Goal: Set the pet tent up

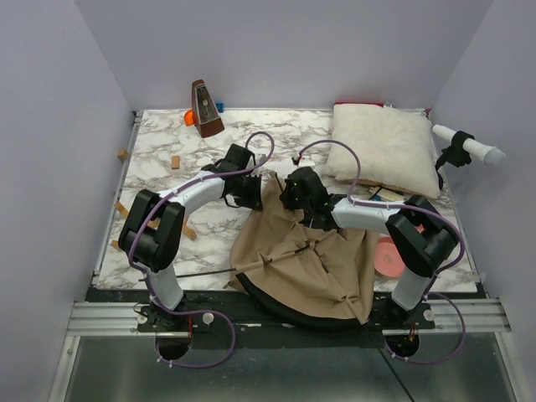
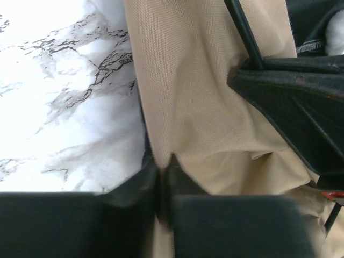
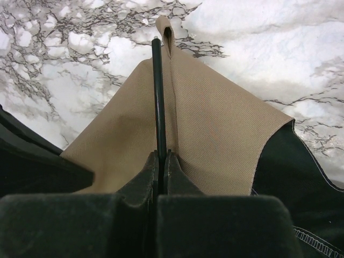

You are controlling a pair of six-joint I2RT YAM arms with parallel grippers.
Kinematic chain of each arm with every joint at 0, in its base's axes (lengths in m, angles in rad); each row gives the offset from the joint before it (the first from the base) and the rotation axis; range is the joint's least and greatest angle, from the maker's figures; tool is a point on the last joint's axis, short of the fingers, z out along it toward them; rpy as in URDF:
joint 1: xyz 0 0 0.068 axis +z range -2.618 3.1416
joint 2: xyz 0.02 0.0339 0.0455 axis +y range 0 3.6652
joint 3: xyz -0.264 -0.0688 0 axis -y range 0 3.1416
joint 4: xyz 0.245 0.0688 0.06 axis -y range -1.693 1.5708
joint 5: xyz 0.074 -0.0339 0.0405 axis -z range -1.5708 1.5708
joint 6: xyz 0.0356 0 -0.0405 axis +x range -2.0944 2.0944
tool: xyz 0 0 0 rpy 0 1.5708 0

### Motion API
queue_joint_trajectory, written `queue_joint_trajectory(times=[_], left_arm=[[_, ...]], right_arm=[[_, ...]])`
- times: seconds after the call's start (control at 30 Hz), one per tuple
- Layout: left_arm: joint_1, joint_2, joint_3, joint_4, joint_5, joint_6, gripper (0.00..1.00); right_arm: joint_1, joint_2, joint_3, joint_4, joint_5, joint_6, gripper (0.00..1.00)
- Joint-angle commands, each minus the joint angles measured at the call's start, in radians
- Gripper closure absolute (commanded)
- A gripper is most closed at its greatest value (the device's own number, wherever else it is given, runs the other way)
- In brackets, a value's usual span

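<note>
The pet tent (image 1: 310, 260) lies collapsed as a tan heap with a black rim at the near middle of the marble table. My left gripper (image 1: 251, 191) is at its far left corner. In the left wrist view the left gripper (image 2: 161, 164) is shut on a fold of the tan fabric (image 2: 204, 80). My right gripper (image 1: 293, 194) is just to the right of it. In the right wrist view the right gripper (image 3: 161, 155) is shut on a thin black pole (image 3: 157, 97) that runs up to a small fabric loop (image 3: 165, 27) at the tent's corner.
A white fluffy pillow (image 1: 377, 146) lies at the back right. A brown metronome-like object (image 1: 205, 109) stands at the back left by an orange item (image 1: 191, 118). Small wooden blocks (image 1: 176, 162) dot the left side. A pink disc (image 1: 387, 255) sits beside the tent's right edge.
</note>
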Motion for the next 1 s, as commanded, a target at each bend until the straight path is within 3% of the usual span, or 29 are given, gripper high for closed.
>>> queue_joint_trajectory(times=[0.0, 0.97], left_arm=[[-0.012, 0.017, 0.028, -0.018, -0.024, 0.0, 1.0], [-0.011, 0.02, 0.034, -0.033, -0.041, -0.004, 1.0]], right_arm=[[0.01, -0.008, -0.012, -0.048, 0.039, 0.038, 0.99], [0.008, 0.053, 0.033, -0.097, 0.043, 0.043, 0.99]])
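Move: The tan tent fabric edge lies right between the half-open left fingers, scarcely 1 cm below their midpoint. The corner pocket is about 9 cm ahead of that hand, 4 cm to its right and 1 cm below. From the right hand, already gripping the pole, that pocket lies some 6 cm ahead, 4 cm left and 3 cm below; the tent hub is about 13 cm back, 7 cm right and 3 cm below. The left fingers shut, pinching the tent fabric, while the right hand, keeping the pole gripped, sinks about 1 cm. ##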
